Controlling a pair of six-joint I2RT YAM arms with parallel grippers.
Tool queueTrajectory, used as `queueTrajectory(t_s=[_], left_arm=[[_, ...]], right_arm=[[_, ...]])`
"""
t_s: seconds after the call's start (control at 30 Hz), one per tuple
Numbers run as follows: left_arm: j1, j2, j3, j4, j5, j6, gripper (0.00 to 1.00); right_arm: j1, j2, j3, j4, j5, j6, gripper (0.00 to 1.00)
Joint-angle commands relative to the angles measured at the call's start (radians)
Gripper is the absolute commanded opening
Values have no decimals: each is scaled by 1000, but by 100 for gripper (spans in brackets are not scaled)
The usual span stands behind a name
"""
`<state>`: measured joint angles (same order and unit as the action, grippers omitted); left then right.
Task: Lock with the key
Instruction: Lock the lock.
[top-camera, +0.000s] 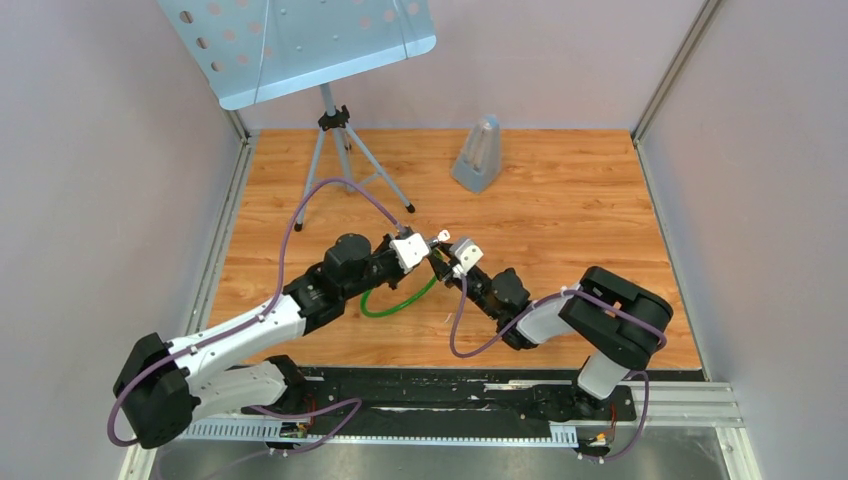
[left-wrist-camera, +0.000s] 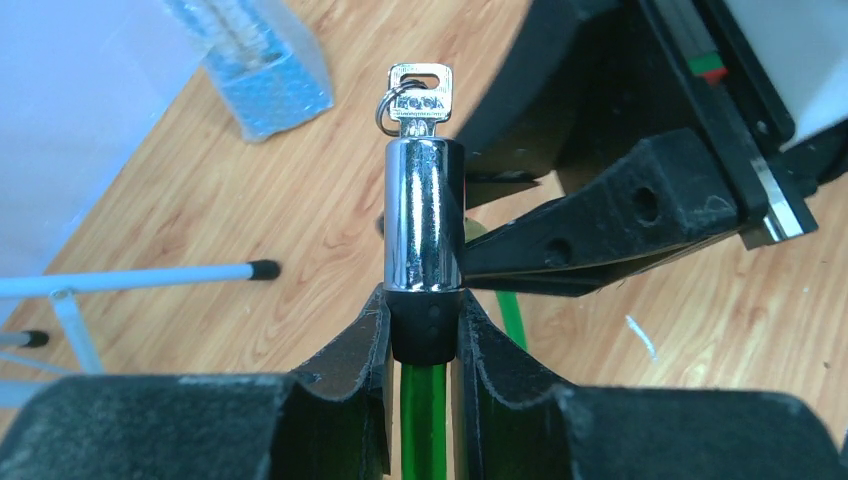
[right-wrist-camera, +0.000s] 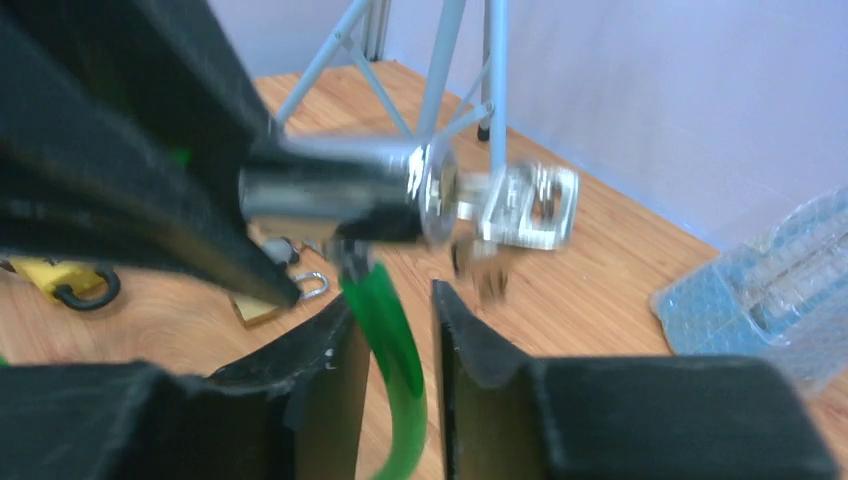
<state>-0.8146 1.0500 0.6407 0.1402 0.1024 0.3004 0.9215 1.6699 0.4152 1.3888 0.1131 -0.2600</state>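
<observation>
A chrome lock cylinder (left-wrist-camera: 424, 215) with a black collar stands upright on a green cable (left-wrist-camera: 424, 420). My left gripper (left-wrist-camera: 424, 325) is shut on that collar. The silver key (left-wrist-camera: 420, 92) sticks out of the cylinder's top on a small ring. In the right wrist view the cylinder (right-wrist-camera: 330, 190) lies sideways with the blurred key (right-wrist-camera: 520, 205) at its end. My right gripper (right-wrist-camera: 395, 300) is just below it, jaws apart, off the key. The green cable (right-wrist-camera: 390, 340) runs loosely between its fingers. From above, both grippers (top-camera: 428, 252) (top-camera: 450, 262) meet at mid-table.
A music stand (top-camera: 300, 40) on a tripod stands at the back left. A bubble-wrapped grey object (top-camera: 478, 153) sits at the back centre. A brass padlock (right-wrist-camera: 270, 300) and a yellow one (right-wrist-camera: 70, 280) lie on the wood under the arms. Walls enclose three sides.
</observation>
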Motion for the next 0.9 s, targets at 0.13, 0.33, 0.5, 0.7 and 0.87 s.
queueTrajectory(t_s=[0.13, 0.33, 0.5, 0.7, 0.87], left_arm=[[-68, -18, -56, -56, -28, -19, 0], [-69, -22, -75, -40, -97, -33, 0], [-69, -19, -82, -36, -142, -38, 0], [-69, -16, -94, -20, -126, -35, 0], [-69, -13, -89, -22, -111, -17, 0]], right_arm=[[7, -126, -32, 47, -10, 105, 39], [8, -237, -140, -31, -17, 160, 52], [5, -481, -189, -331, -74, 226, 72], [-60, -756, 58, -1063, -80, 564, 74], [-101, -789, 278, -1420, -67, 903, 69]])
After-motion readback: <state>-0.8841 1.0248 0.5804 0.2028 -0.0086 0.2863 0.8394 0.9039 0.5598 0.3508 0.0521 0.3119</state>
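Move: The lock's key sticks out of the barrel end, about 3 cm ahead of the right hand, 1 cm to its right and 3 cm above. The barrel's middle stands level with that hand fore and aft, some 2 cm left and 2 cm up; the green cable's plugged end rises between the slightly parted fingers, about 1 cm left. From the left hand, gripping the barrel's near end, the key is roughly 4 cm ahead and 5 cm right. Up a little first, then back and to its right, the right hand draws clear of the cable end and barrel; it then swings steeply upward, ending some 10 cm higher, 5 cm back and 5 cm right, tipped down roughly 30 degrees over the key. Its fingers open wide on the way. The left hand keeps its grip on the barrel, easing about 2 cm back and slightly right, then half of that forward again. ##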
